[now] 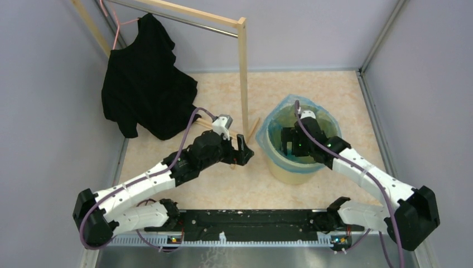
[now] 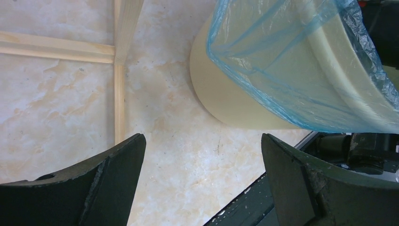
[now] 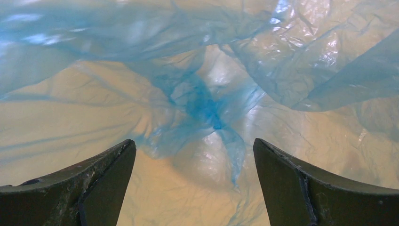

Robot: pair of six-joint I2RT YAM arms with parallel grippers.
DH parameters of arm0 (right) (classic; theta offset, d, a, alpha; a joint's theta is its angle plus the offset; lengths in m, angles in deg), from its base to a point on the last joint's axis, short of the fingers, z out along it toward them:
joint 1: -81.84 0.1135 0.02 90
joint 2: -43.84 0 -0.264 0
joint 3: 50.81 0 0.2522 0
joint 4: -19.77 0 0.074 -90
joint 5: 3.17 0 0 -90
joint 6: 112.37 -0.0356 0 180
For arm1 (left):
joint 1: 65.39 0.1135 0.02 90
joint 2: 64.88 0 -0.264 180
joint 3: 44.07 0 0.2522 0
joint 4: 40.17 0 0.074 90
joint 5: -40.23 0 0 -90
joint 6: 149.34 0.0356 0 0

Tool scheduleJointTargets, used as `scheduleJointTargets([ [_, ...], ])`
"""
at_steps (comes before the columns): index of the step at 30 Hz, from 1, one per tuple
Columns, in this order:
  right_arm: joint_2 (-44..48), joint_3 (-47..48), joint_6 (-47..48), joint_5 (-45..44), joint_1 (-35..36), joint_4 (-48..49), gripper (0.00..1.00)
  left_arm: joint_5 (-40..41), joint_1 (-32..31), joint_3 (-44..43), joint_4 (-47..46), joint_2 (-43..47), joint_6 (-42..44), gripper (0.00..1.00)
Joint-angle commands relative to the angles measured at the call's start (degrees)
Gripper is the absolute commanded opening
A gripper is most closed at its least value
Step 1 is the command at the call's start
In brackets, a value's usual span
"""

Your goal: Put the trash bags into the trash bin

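The trash bin (image 1: 290, 172) is a round pale yellow bucket standing right of centre on the table. A thin blue trash bag (image 1: 280, 109) lines it and folds over the rim. My right gripper (image 1: 291, 143) is down inside the bin, open, nothing between its fingers. In the right wrist view the trash bag (image 3: 202, 101) spreads crumpled over the bin's yellow inside, just past the open right gripper (image 3: 194, 143). My left gripper (image 1: 244, 151) stands open just left of the bin. In the left wrist view the left gripper (image 2: 202, 141) hovers over bare table, with the bin (image 2: 226, 101) and bag (image 2: 282, 56) ahead.
A wooden rack post (image 1: 243, 78) rises right behind the left gripper, its base slats (image 2: 56, 47) lying on the table. A black garment (image 1: 145, 84) hangs on a pink hanger at the back left. Grey walls close in both sides; a dark rail (image 1: 245, 223) runs along the near edge.
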Motion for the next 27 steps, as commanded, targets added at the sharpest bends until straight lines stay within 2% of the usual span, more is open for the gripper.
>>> scheduleJointTargets([
  [1, -2.7, -1.2, -3.8, -8.0, 0.5, 4.6, 0.95, 2.3, 0.3, -1.7, -0.2, 2.8, 2.3, 0.99],
  [5, -5.6, -2.0, -4.5, -12.1, -1.8, 13.8, 0.95, 4.3, 0.3, -1.4, 2.2, 5.7, 3.0, 0.99],
  [11, -15.3, -1.0, -3.8, -15.0, -6.4, 25.8, 0.94, 8.8, 0.4, -0.1, 5.5, 10.3, 4.0, 0.99],
  [17, -25.8, 5.7, -0.5, -14.7, -11.8, 32.8, 0.94, 11.8, 0.4, -1.0, 8.2, 13.3, 5.4, 0.99],
  [22, -35.9, 16.2, 4.4, -12.0, -15.9, 36.8, 0.94, 13.5, 0.4, -1.3, 9.1, 13.8, 7.0, 0.99],
  [27, -52.4, 37.7, 7.7, -9.4, -20.0, 31.8, 0.94, 14.9, 0.4, -2.3, 9.1, 12.5, 8.3, 0.99],
])
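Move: My right hand is already down inside the trash bin, fingers open. The middle of the bin, and of the blue trash bag lining it, lies about 3 cm to the right of this hand and 2 cm back, at roughly its height. The clothes rack's foot is some 8 cm ahead of it, 16 cm to the left and 12 cm lower. From my left hand the bin's middle is about 20 cm to the right, 3 cm ahead and 6 cm below. With my right hand still inside the lined bin and its fingers kept wide open, I drive forward about 24 cm, ever faster, bearing a little right, and push the far wall ahead of me through the bag. The hand dips some 5 cm before partly rising again, and turns clockwise. Meanwhile my open, empty left hand draws left, away from the bin, and rises slightly. ##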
